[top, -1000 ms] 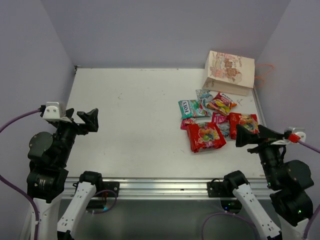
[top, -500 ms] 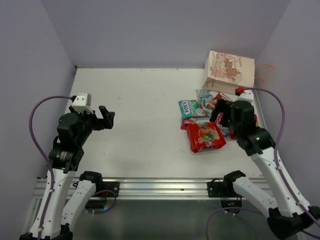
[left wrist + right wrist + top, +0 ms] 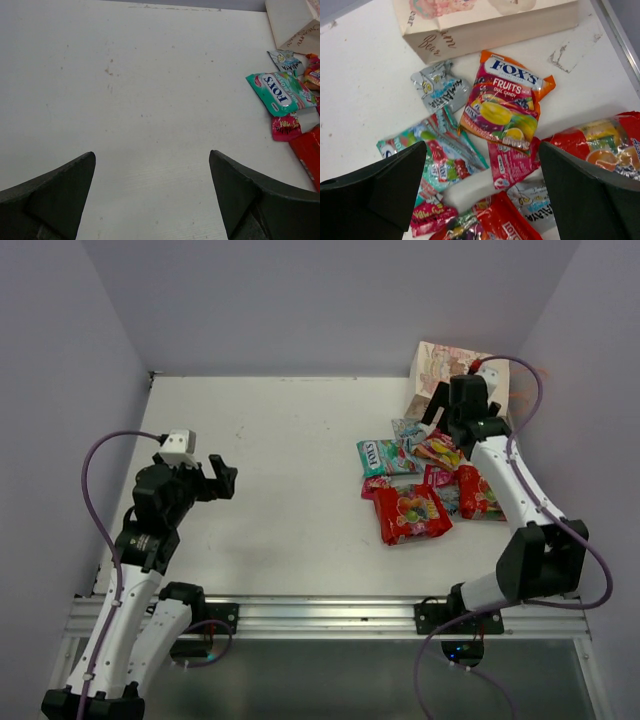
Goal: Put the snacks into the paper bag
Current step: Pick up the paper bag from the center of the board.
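The snacks lie in a pile at the right of the table: a teal-white FOX'S packet (image 3: pixel 380 456) (image 3: pixel 280 92) (image 3: pixel 437 160), a multicoloured FOX'S packet (image 3: pixel 440 448) (image 3: pixel 505 107), a large red packet (image 3: pixel 412 512) (image 3: pixel 505 225), a second red one (image 3: pixel 478 490) (image 3: pixel 605 150), two magenta ones (image 3: pixel 512 162) and two light blue ones (image 3: pixel 437 90). The paper bag (image 3: pixel 440 365) (image 3: pixel 485 20) lies just behind them. My right gripper (image 3: pixel 445 415) (image 3: pixel 482 145) is open and empty above the pile, near the bag. My left gripper (image 3: pixel 222 478) (image 3: pixel 152 154) is open and empty over bare table at the left.
The bag's orange cord handle (image 3: pixel 530 375) lies against the right wall. The table's right edge rail (image 3: pixel 620 30) runs close to the bag and the packets. Lavender walls enclose the table on three sides. A metal rail (image 3: pixel 320 612) runs along the front.
My right arm has swung from the near right edge out over the snack pile up to the bag. My left arm has reached a little forward and to the right. The packets have not moved.
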Controlling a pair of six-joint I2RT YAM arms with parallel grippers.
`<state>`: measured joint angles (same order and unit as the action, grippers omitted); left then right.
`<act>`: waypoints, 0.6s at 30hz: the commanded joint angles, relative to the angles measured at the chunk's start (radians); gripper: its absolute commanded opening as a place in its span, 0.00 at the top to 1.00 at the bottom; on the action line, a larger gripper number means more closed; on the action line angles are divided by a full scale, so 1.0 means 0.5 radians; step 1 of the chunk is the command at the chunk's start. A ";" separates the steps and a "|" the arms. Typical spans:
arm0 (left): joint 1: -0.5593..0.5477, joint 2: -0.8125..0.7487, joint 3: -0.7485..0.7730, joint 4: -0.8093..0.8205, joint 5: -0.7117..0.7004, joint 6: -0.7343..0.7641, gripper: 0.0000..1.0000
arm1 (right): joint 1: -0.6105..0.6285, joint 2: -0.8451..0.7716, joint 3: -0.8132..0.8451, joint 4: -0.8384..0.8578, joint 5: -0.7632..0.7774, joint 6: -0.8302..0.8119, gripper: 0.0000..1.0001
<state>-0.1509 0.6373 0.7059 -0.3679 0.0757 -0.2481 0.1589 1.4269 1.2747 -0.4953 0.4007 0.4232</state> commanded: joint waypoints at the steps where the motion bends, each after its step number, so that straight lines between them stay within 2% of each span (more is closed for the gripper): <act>1: 0.013 -0.035 -0.025 0.116 0.023 0.027 0.00 | -0.158 0.143 0.117 0.229 -0.123 0.043 0.01; 8: 0.010 -0.050 -0.040 0.132 0.060 0.018 0.00 | -0.593 0.468 0.251 0.420 -0.360 0.181 0.01; 18: -0.036 -0.050 -0.053 0.122 0.076 0.018 0.00 | -0.858 0.827 0.469 0.564 -0.442 0.181 0.02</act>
<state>-0.1612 0.6159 0.6888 -0.3561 0.0994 -0.2466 -0.2504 1.8164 1.4467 -0.2821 0.2115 0.4953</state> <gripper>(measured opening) 0.997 0.985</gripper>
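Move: The paper bag lies about 20 cm ahead of the right hand, some 5 cm to its right and 16 cm lower. Its orange handles stick out about 24 cm ahead and 28 cm right. The Fox's fruit packet lies about 5 cm ahead and 1 cm right; the red packet is some 9 cm back and 11 cm right. From the left hand the bag is about 36 cm ahead and 58 cm right, also well below. Rightward most of all, some 15 cm, and at the same time forward and down, the right hand swings from above the snacks towards the right front corner of the paper bag. It turns clockwise by nearly 20 degrees and rolls slightly, left side up, with the fingers staying wide open; it is easing off its sideways travel at the end. ##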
